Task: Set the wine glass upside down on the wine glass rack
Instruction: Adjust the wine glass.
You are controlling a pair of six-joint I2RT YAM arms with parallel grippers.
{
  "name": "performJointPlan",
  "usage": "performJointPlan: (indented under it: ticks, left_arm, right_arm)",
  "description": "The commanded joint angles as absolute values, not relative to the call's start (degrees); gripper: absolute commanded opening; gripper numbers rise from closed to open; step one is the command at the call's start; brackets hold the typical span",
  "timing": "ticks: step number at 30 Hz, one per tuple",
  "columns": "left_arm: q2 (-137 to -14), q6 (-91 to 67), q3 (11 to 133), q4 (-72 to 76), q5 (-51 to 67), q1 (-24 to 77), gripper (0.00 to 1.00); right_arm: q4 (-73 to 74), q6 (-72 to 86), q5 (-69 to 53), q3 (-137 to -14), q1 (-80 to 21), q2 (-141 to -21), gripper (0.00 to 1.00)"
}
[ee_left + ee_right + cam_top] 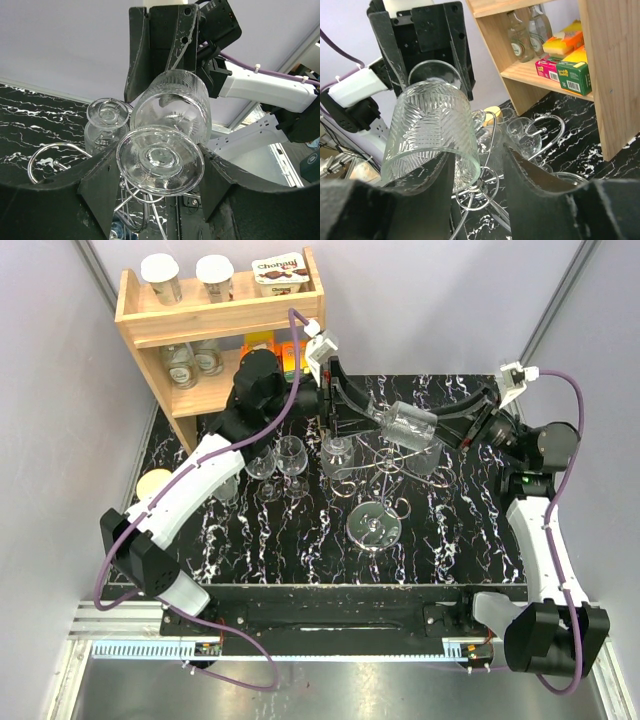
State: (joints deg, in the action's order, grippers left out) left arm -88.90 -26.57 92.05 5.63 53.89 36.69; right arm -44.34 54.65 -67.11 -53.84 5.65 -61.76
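Observation:
The wine glass (405, 425) lies on its side in the air above the wine glass rack (385, 475), a silver wire stand with a round disc base (373, 525). My left gripper (160, 172) is shut on the glass's round foot (160, 159), one finger on each side. My right gripper (477, 152) is open at the ribbed bowl (432, 130). Its left finger (427, 192) shows through the rim and its right finger (535, 175) stands clear of the glass. A scroll arm (547, 125) curls just beyond.
Two other glasses hang upside down on the rack. Three more glasses (278, 462) stand on the black marble top to its left. A wooden shelf (200, 315) with jars and boxes fills the back left corner. A yellow lid (155, 483) lies at the left edge.

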Motion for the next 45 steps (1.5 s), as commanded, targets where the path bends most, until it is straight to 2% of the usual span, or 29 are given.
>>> performJointPlan:
  ticks: [1,7,11,13,21,45]
  left_arm:
    - [-85.3,-25.3,92.0,8.4,54.1,36.3,0.00]
    - [-86.0,-25.4,93.7,7.8,54.2,36.4,0.00]
    - [-87.2,-25.8,95.6,7.6,54.1,36.3,0.00]
    - [-87.8,-25.8,96.8,7.3,54.2,36.3,0.00]
    - [-89.5,-23.6,101.1,3.8,53.5,36.3,0.00]
    - [-94.7,-21.1,112.4,0.1,51.5,36.3,0.00]
  right_arm:
    - [-39.0,47.5,-68.5,-53.4,5.4,-60.1,0.52]
    - [-37.3,45.0,-70.1,-53.0,5.4,-59.7,0.56]
    - [-33.3,41.8,-71.7,-53.9,5.4,-59.0,0.68]
    - [-28.9,38.3,-72.2,-55.0,5.4,-58.6,0.68]
    - [7.0,10.8,-68.9,-65.9,5.4,-57.9,0.72]
    - [30.9,-7.0,-65.9,-77.3,5.4,-56.6,0.77]
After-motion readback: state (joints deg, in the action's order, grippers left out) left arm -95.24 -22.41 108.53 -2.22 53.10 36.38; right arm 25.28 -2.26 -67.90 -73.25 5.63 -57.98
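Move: Above the rack, the left hand holds the wine glass by the foot end, its mouth slanting off towards the right hand; the rack's centre lies about 14 cm below, 4 cm right and 2 cm back. Of the two glasses already hanging, one is roughly 6 cm left, 4 cm forward and 20 cm down, the other 11 cm right, 4 cm forward and just as low. From the right hand, the held wine glass lies some 6 cm left, level fore-and-aft, 1 cm up. Opening wider around the rim end of the bowl, the right hand first sinks about 3.5 cm, then rises slightly while easing back and to the right clear of the wine glass, its fingertips tipping down some 20 degrees. The left hand keeps its grip by the foot and lifts in two stages, about 5 cm in all, drifting 2 cm forward between and during them. ##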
